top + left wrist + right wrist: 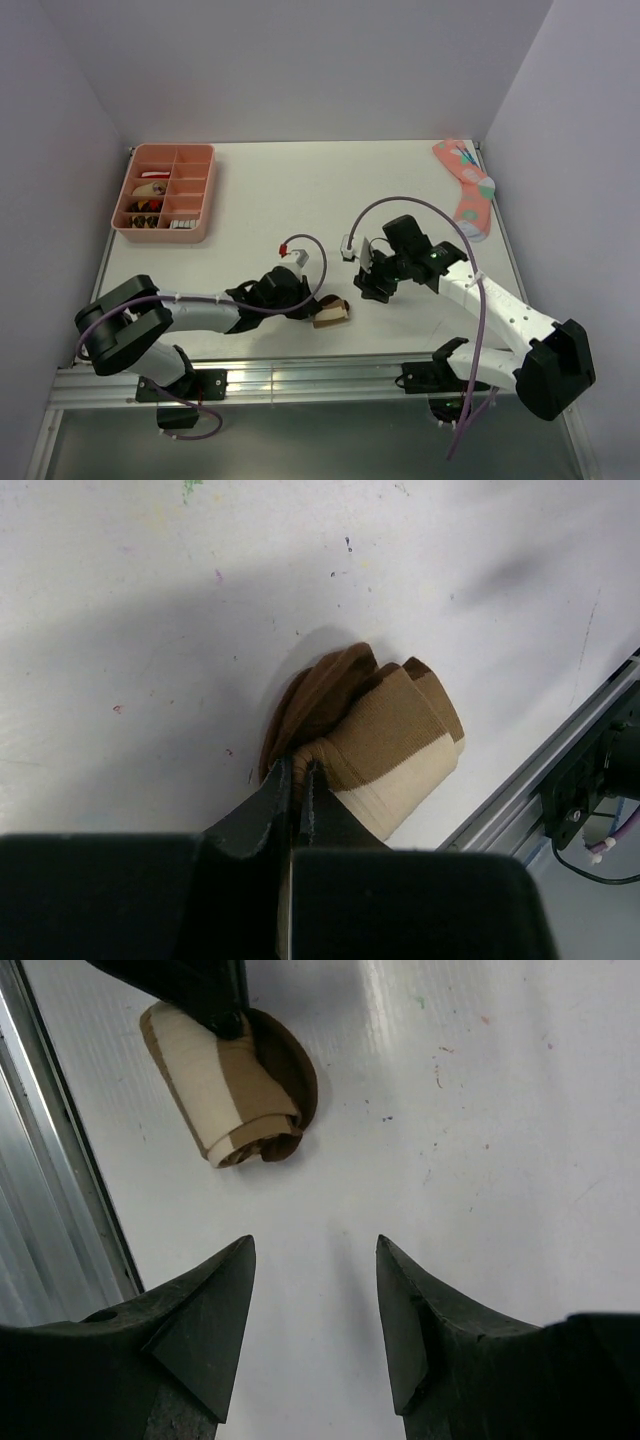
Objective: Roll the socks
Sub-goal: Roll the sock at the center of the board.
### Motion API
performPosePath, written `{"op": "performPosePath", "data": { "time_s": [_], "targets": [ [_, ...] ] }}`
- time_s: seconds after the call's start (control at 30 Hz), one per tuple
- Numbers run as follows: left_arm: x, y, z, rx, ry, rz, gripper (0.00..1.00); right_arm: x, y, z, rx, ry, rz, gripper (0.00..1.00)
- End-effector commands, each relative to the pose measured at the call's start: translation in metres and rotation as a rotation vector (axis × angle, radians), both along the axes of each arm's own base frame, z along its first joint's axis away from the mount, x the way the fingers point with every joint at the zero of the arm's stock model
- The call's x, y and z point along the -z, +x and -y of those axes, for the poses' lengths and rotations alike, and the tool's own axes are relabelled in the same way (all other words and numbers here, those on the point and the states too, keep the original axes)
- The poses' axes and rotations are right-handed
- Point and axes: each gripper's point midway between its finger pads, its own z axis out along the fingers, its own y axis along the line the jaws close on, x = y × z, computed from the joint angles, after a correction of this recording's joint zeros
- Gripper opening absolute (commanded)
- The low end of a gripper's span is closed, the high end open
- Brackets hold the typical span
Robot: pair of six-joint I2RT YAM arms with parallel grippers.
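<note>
A brown-and-tan striped sock (332, 315) lies rolled into a short bundle near the table's front edge. In the left wrist view the sock roll (375, 740) sits just ahead of my left gripper (297, 770), whose jaws are shut on a fold of fabric at the roll's near edge. My left gripper (305, 308) touches the roll from the left in the top view. My right gripper (372, 285) hovers to the roll's right, open, with nothing between its fingers. From the right wrist, the sock roll (235, 1090) lies beyond and left of the right gripper (315, 1245).
A pink compartment tray (165, 192) with small items stands at the back left. A pink dotted sock (468, 190) lies at the back right. The aluminium rail (300, 380) runs along the front edge, close to the roll.
</note>
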Motion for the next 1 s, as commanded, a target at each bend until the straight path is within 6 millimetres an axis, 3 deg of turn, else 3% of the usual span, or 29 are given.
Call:
{"op": "performPosePath", "data": {
  "time_s": [0.0, 0.33, 0.97],
  "targets": [
    [0.044, -0.019, -0.032, 0.029, 0.209, -0.124, 0.00, -0.007, 0.005, -0.012, -0.092, 0.035, 0.104, 0.59],
    [0.046, -0.012, -0.025, 0.047, 0.231, -0.188, 0.00, 0.021, -0.028, -0.036, -0.240, -0.025, 0.223, 0.61],
    [0.048, -0.009, -0.020, 0.086, 0.219, -0.235, 0.00, 0.057, -0.040, -0.061, -0.362, -0.156, 0.316, 0.61]
  ]
}}
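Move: The left hand still pinches the rolled brown sock by its left end, with the roll's middle about 4 cm to that hand's right, level fore and aft and about 1 cm lower. From the right hand, hanging open above the board, the roll's middle is about 9 cm left, 5 cm back and some 9 cm below. The left fingertips are about 4 cm left of the roll's middle; the board's near edge runs roughly 10 cm behind the roll, 11 cm below the right hand. Back and down first, then left and further down, the right hand closes in on the free right end of the brown roll, some 5 cm along each direction, its fingers staying a little over half open. It rolls roughly 25 degrees counter-clockwise about its pointing line on the way. The left hand keeps its pinch, easing 1–2 cm right and forward and tilting slightly. ##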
